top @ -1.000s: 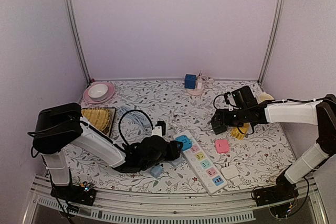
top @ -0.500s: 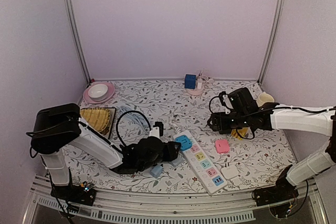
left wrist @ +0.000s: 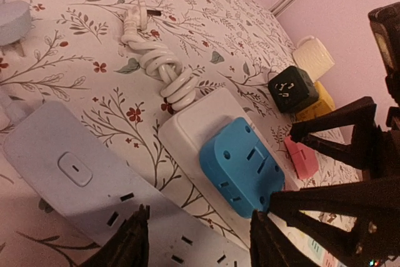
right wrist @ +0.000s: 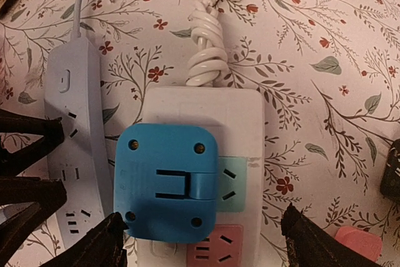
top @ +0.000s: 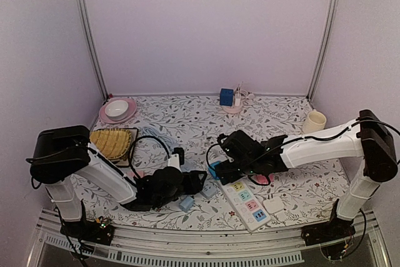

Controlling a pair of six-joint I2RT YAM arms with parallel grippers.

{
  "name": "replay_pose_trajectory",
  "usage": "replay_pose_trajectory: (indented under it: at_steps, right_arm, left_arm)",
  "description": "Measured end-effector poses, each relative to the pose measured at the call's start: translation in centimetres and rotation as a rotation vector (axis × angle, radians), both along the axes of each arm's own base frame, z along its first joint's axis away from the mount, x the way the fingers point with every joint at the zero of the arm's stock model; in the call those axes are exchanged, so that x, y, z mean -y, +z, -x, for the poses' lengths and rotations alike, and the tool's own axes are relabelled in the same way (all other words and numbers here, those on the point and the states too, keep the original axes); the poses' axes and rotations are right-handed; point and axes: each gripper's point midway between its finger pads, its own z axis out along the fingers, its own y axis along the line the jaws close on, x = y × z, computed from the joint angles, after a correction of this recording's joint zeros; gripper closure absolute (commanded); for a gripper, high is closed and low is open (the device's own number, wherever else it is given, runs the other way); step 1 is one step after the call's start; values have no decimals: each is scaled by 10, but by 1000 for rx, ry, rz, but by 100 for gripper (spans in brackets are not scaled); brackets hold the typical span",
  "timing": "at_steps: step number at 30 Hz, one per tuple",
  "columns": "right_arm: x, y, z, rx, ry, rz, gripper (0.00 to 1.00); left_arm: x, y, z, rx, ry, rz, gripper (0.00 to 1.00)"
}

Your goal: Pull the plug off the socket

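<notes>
A blue plug [right wrist: 165,182] [left wrist: 244,167] [top: 215,168] sits in the end socket of the white power strip [right wrist: 240,117] [top: 250,204]. My right gripper [right wrist: 209,245] [top: 220,170] hangs just above it, open, one finger on each side and neither touching it. Its dark fingers [left wrist: 331,142] show at the right of the left wrist view. My left gripper [left wrist: 200,245] [top: 192,182] is open low beside the plug. Its fingertips [right wrist: 59,132] lie over a pale blue power strip [left wrist: 69,167] [right wrist: 75,104], spaced along its length.
The white strip's coiled cord [right wrist: 203,60] lies beyond the plug. A black cube adapter [left wrist: 289,89], a pink block [left wrist: 302,157] and a cream mug [top: 314,121] are to the right. A pink plate with a bowl [top: 117,110] and a yellow basket [top: 112,144] sit at the left.
My right arm has swung left across the table, from near the right side to directly over the blue plug. The left arm has shifted slightly left and stayed low.
</notes>
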Motion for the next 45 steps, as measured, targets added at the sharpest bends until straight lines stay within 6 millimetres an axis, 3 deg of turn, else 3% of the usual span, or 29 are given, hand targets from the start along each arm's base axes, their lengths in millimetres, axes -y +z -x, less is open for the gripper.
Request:
replay_pose_trajectory:
  at_steps: [7, 12, 17, 23, 30, 39, 45]
  right_arm:
    - [-27, -10, 4, 44, 21, 88, 12]
    - [-28, -21, -2, 59, 2, 154, 15]
    - [-22, -31, -8, 72, -27, 228, 26]
    - [-25, -25, -11, 85, -45, 228, 37]
    - [-23, -19, -12, 95, -50, 230, 38]
    - [-14, 6, -15, 138, -80, 223, 39]
    - [-9, 14, -17, 147, -103, 219, 52]
  left_arm:
    - [-5, 0, 0, -3, 16, 13, 43]
    - [-5, 0, 0, -4, 18, 16, 43]
    - [-5, 0, 0, -5, 19, 19, 43]
    - [-5, 0, 0, -6, 19, 19, 43]
    - [-4, 0, 0, -6, 21, 17, 43]
    - [-4, 0, -1, -6, 22, 11, 43]
    - [-4, 0, -1, -7, 23, 10, 43]
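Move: The blue plug sits on the far end of the white power strip, roughly 2 cm left of the right hand, 1 cm ahead and 4 cm below. The strip's middle is about 6 cm back and 3 cm to the right; the grey strip's middle is some 8 cm left and 2 cm back; the pink plug is about 10 cm right, level with the hand. From the left hand, the blue plug lies about 4 cm ahead, 6 cm right and 2 cm below. The right fingers come down around the blue plug and pinch it: the hand first shifts about 3 cm left, then sinks some 3 cm while leaning about 15 degrees with its left side dipping, and closes from wide open. Keeping hold, it pulls up roughly 4 cm, drifting slightly right and forward, and the fingers narrow a little more at the end. ##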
